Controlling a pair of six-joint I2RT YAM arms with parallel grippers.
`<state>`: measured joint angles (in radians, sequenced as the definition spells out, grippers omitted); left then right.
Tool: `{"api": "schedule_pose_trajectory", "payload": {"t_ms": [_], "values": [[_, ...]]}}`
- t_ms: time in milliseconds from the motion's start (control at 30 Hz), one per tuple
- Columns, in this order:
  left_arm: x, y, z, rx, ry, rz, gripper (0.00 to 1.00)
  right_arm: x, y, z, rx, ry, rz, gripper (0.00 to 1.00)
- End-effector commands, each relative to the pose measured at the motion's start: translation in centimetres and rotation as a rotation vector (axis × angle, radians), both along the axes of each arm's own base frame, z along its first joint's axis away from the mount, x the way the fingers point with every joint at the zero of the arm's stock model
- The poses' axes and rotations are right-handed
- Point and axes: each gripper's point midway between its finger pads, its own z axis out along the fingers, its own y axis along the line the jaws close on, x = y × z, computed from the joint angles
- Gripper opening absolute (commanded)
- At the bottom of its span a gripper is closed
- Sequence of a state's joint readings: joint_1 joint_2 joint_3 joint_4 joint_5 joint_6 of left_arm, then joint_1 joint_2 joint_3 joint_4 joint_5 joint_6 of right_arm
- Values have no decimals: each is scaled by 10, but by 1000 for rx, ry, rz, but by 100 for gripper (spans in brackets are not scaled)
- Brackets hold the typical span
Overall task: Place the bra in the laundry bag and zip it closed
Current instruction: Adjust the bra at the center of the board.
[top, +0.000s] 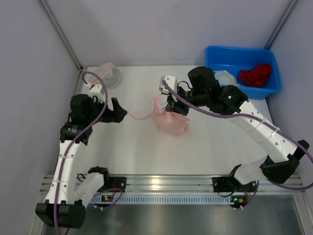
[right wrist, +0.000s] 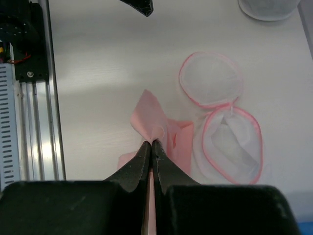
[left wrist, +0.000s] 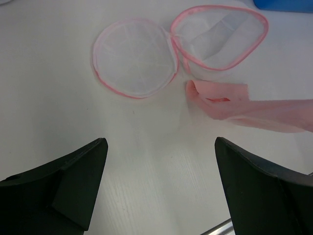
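Observation:
The pink bra (top: 172, 122) lies bunched at mid-table, one fold lifted. My right gripper (top: 168, 105) is shut on that fold; in the right wrist view the closed tips (right wrist: 152, 143) pinch the bra (right wrist: 150, 117). The laundry bag (top: 141, 106), white mesh with pink trim, lies unzipped to the left of the bra with its two round halves spread apart (left wrist: 134, 56) (right wrist: 211, 79). My left gripper (top: 122, 113) hovers just left of the bag, open (left wrist: 160, 144) with only bare table between its fingers. An end of the bra (left wrist: 230, 100) touches the bag's edge.
A blue bin (top: 215, 54) at the back right holds a red cloth (top: 255, 75) and something pale. A clear plastic container (top: 108, 74) stands at the back left. The aluminium rail (top: 161, 183) runs along the near edge, and grey walls enclose the table.

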<state>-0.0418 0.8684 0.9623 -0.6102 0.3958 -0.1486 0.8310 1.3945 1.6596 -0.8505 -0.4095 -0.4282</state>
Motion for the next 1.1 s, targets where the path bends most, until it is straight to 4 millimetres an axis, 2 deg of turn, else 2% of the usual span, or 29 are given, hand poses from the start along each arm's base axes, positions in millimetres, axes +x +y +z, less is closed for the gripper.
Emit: {"api": "schedule_pose_trajectory", "payload": {"t_ms": [0,67,167,200,233,267,300,367,400,467,500,567,600,667,800,900,1067], "values": [[-5,-6,6,-17,-17,-46,96,-8,-12,7,-12,-65,21,0],[-7,-9,4,-14,-21,-79,96,-25,-32,-4,-42,-80,44,0],[-10,-19,-3,-22,-5,-158,92,-51,-72,-36,-161,-117,112,0],[-10,-22,-5,-25,-1,-182,89,-62,-89,-61,-236,-76,129,0],[-10,-24,-10,-17,4,-210,88,-72,-105,-64,-255,-92,132,0],[-11,-27,-11,-25,10,-233,87,-73,-117,-72,-299,-127,142,0],[-12,-30,-12,-34,14,-255,86,-81,-132,-95,-368,-100,156,0],[-10,-31,-21,-33,40,-273,84,-80,-154,-103,-417,-186,136,0],[-9,-33,-23,-40,54,-282,84,-81,-163,-121,-463,-178,140,0],[-5,-34,-33,-28,74,-305,81,-76,-176,-132,-507,-237,123,0],[-4,-36,-37,-27,84,-319,81,-76,-182,-148,-547,-225,125,0],[-4,-41,-49,-16,121,-334,81,-68,-187,-155,-571,-253,108,0],[-4,-42,-54,-1,129,-340,81,-66,-191,-167,-599,-238,107,0],[-4,-45,-65,46,153,-337,81,-56,-193,-171,-610,-255,83,0],[-19,-74,-86,86,197,-420,79,-47,-189,-179,-609,-206,69,0],[-21,-75,-102,87,249,-406,76,-37,-188,-190,-652,-203,71,0],[-22,-79,-104,48,281,-390,77,-21,-186,-192,-703,-264,167,0]]}}
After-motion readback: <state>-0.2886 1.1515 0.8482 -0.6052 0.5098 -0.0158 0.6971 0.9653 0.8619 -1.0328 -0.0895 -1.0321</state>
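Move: The right hand holds the hanging pink bra high over the bare middle of the board, the spot being some 31 cm straight below it; the open laundry bag lies about 20 cm ahead and 2 cm left, its flat mesh flap as far ahead but 18 cm left. From the empty left hand the bra's middle is roughly 24 cm right, 3 cm back and 8 cm lower; that flap is 14 cm ahead, 11 cm right and 23 cm down. Still pinching one end of the bra, the right hand sweeps about 20 cm to the right and as far down, drawing back some 8 cm and then easing forward about half of that, while the wrist rolls some 40 degrees so the fingers end pointing almost straight down. The open left hand sinks about 11 cm and shifts some 8 cm right towards the bra's free end, turning clockwise and tipping down around 20 degrees as its fingers narrow a little, without touching the cloth. ##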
